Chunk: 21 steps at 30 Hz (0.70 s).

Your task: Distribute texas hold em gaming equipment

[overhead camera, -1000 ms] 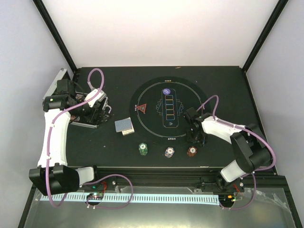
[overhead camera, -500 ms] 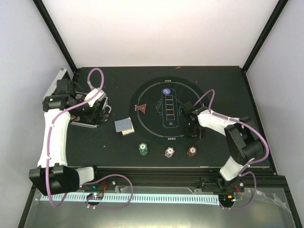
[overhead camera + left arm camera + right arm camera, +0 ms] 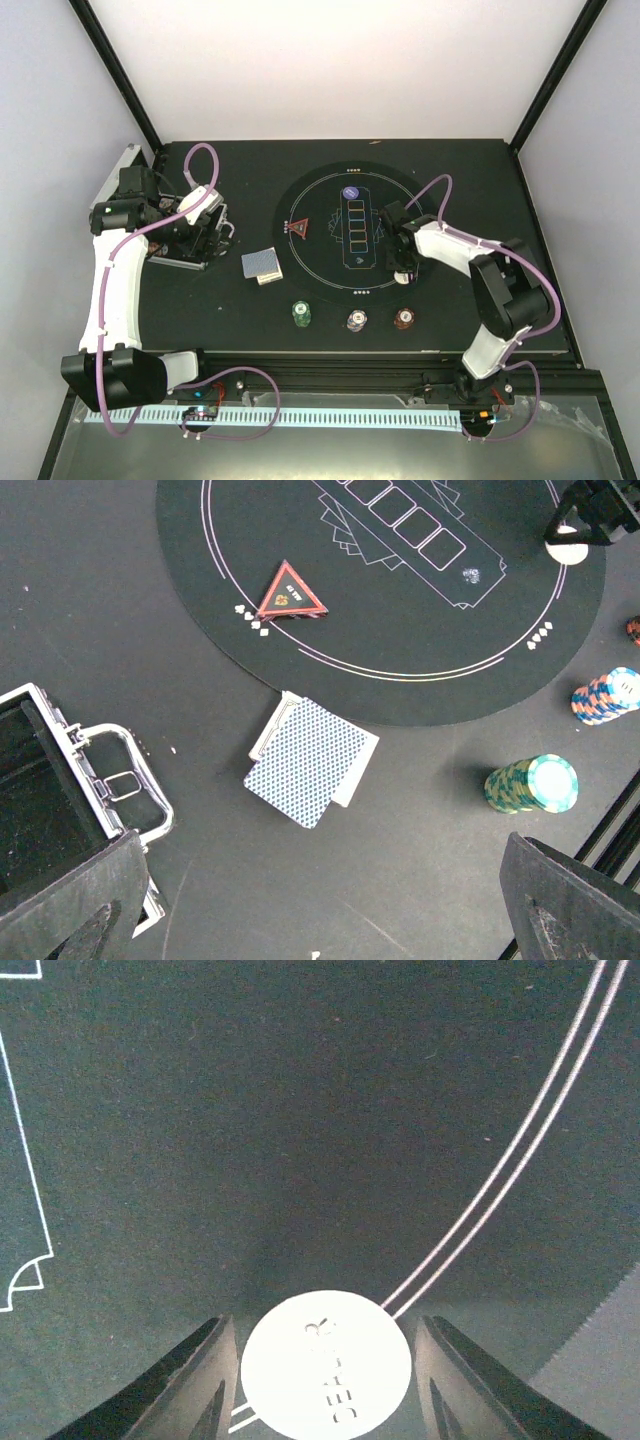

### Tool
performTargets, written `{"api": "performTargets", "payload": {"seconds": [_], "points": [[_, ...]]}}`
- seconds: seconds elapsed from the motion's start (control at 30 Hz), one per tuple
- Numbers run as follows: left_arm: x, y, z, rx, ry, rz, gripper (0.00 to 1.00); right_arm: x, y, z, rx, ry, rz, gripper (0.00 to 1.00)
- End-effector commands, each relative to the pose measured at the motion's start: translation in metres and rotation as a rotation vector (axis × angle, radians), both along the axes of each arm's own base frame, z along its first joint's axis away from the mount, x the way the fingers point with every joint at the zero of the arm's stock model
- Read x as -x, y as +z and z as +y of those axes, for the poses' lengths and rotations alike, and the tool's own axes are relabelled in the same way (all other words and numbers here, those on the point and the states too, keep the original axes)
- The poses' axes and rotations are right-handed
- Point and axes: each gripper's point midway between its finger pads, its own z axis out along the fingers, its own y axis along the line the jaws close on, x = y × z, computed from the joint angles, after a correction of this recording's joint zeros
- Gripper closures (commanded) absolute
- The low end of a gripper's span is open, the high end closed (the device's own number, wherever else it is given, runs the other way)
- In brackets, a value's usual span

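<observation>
My right gripper (image 3: 402,262) hangs low over the right side of the round mat (image 3: 320,195), open around a white dealer button (image 3: 326,1364) that sits between its fingers right by the mat's double line. A purple button (image 3: 350,193) and a red triangle marker (image 3: 298,227) lie on the mat. The blue-backed cards (image 3: 262,264) lie left of the mat. Green (image 3: 301,315), white-blue-orange and red-brown (image 3: 404,318) chip stacks stand in a row in front of it. My left gripper (image 3: 203,238) is wide open and empty over the case.
The silver case (image 3: 128,168) lies open at the far left, with its handle (image 3: 120,780) under my left wrist. The table's black rail runs along the front edge, just in front of the chip row. Walls close in the back and both sides.
My right gripper has moved up and slightly left, from the mat's lower right rim further onto the mat. The left arm has not moved.
</observation>
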Motion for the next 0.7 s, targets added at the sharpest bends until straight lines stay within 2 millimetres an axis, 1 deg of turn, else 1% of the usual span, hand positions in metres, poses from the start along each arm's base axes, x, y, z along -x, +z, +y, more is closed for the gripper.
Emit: {"api": "performTargets", "payload": {"seconds": [0.0, 0.03, 0.13, 0.17, 0.2, 0.23, 0.27, 0.3, 0.33, 0.37, 0.43, 0.53, 0.57, 0.6, 0.67], "points": [[-0.003, 0.013, 0.004, -0.018, 0.014, -0.046, 0.01, -0.012, 0.041, 0.001, 0.006, 0.024, -0.113, 0.45], [-0.003, 0.014, 0.005, -0.016, 0.017, -0.045, 0.01, -0.01, 0.053, 0.006, -0.006, 0.041, -0.136, 0.41], [-0.004, 0.015, 0.006, -0.019, 0.036, -0.045, 0.01, -0.001, 0.092, 0.035, -0.052, 0.126, -0.203, 0.31], [-0.006, 0.014, 0.008, -0.025, 0.052, -0.043, 0.01, 0.006, 0.102, 0.049, -0.07, 0.165, -0.217, 0.29], [-0.008, 0.012, 0.013, -0.04, 0.075, -0.041, 0.01, 0.015, 0.113, 0.07, -0.096, 0.222, -0.228, 0.26], [-0.01, 0.011, 0.015, -0.044, 0.091, -0.04, 0.01, 0.021, 0.121, 0.082, -0.115, 0.246, -0.229, 0.23], [-0.012, 0.009, 0.018, -0.054, 0.112, -0.038, 0.01, 0.032, 0.127, 0.099, -0.143, 0.289, -0.227, 0.19], [-0.012, 0.007, 0.02, -0.055, 0.122, -0.035, 0.01, 0.047, 0.132, 0.122, -0.171, 0.35, -0.223, 0.17], [-0.012, 0.006, 0.021, -0.059, 0.132, -0.031, 0.01, 0.059, 0.137, 0.14, -0.197, 0.393, -0.218, 0.14], [-0.013, 0.004, 0.023, -0.064, 0.145, -0.027, 0.01, 0.071, 0.139, 0.158, -0.217, 0.435, -0.212, 0.1], [-0.014, 0.001, 0.027, -0.077, 0.171, -0.028, 0.01, 0.091, 0.142, 0.188, -0.235, 0.504, -0.195, 0.06], [-0.015, -0.002, 0.033, -0.093, 0.203, -0.037, 0.01, 0.118, 0.135, 0.227, -0.249, 0.6, -0.143, 0.01], [-0.014, -0.003, 0.034, -0.095, 0.205, -0.037, 0.01, 0.124, 0.128, 0.238, -0.244, 0.629, -0.119, 0.0], [-0.013, -0.003, 0.033, -0.093, 0.203, -0.036, 0.01, 0.131, 0.125, 0.246, -0.251, 0.654, -0.102, 0.0], [-0.01, -0.004, 0.032, -0.091, 0.197, -0.037, 0.01, 0.137, 0.118, 0.257, -0.243, 0.683, -0.08, 0.0]]}}
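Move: The green chip stack lies about 28 cm to the right hand's left and 11 cm back, at nearly the same height. The white dealer button sits between that hand's fingers; from the hand, the blue-orange stack is some 12 cm left and 12 cm back, the red stack 11 cm straight back, and the playing cards about 37 cm left and 2 cm ahead. From the left hand, the green stack is roughly 22 cm right, 3 cm back and 21 cm below. The white dealer button is let go as the right fingers spread from half to fully open and the hand lifts off it, rising some 15 cm, then swinging about 25 cm left and 12 cm back towards the green chip stack, turning counter-clockwise and just starting to sink. The empty left hand drifts 2–3 cm left, still open. ##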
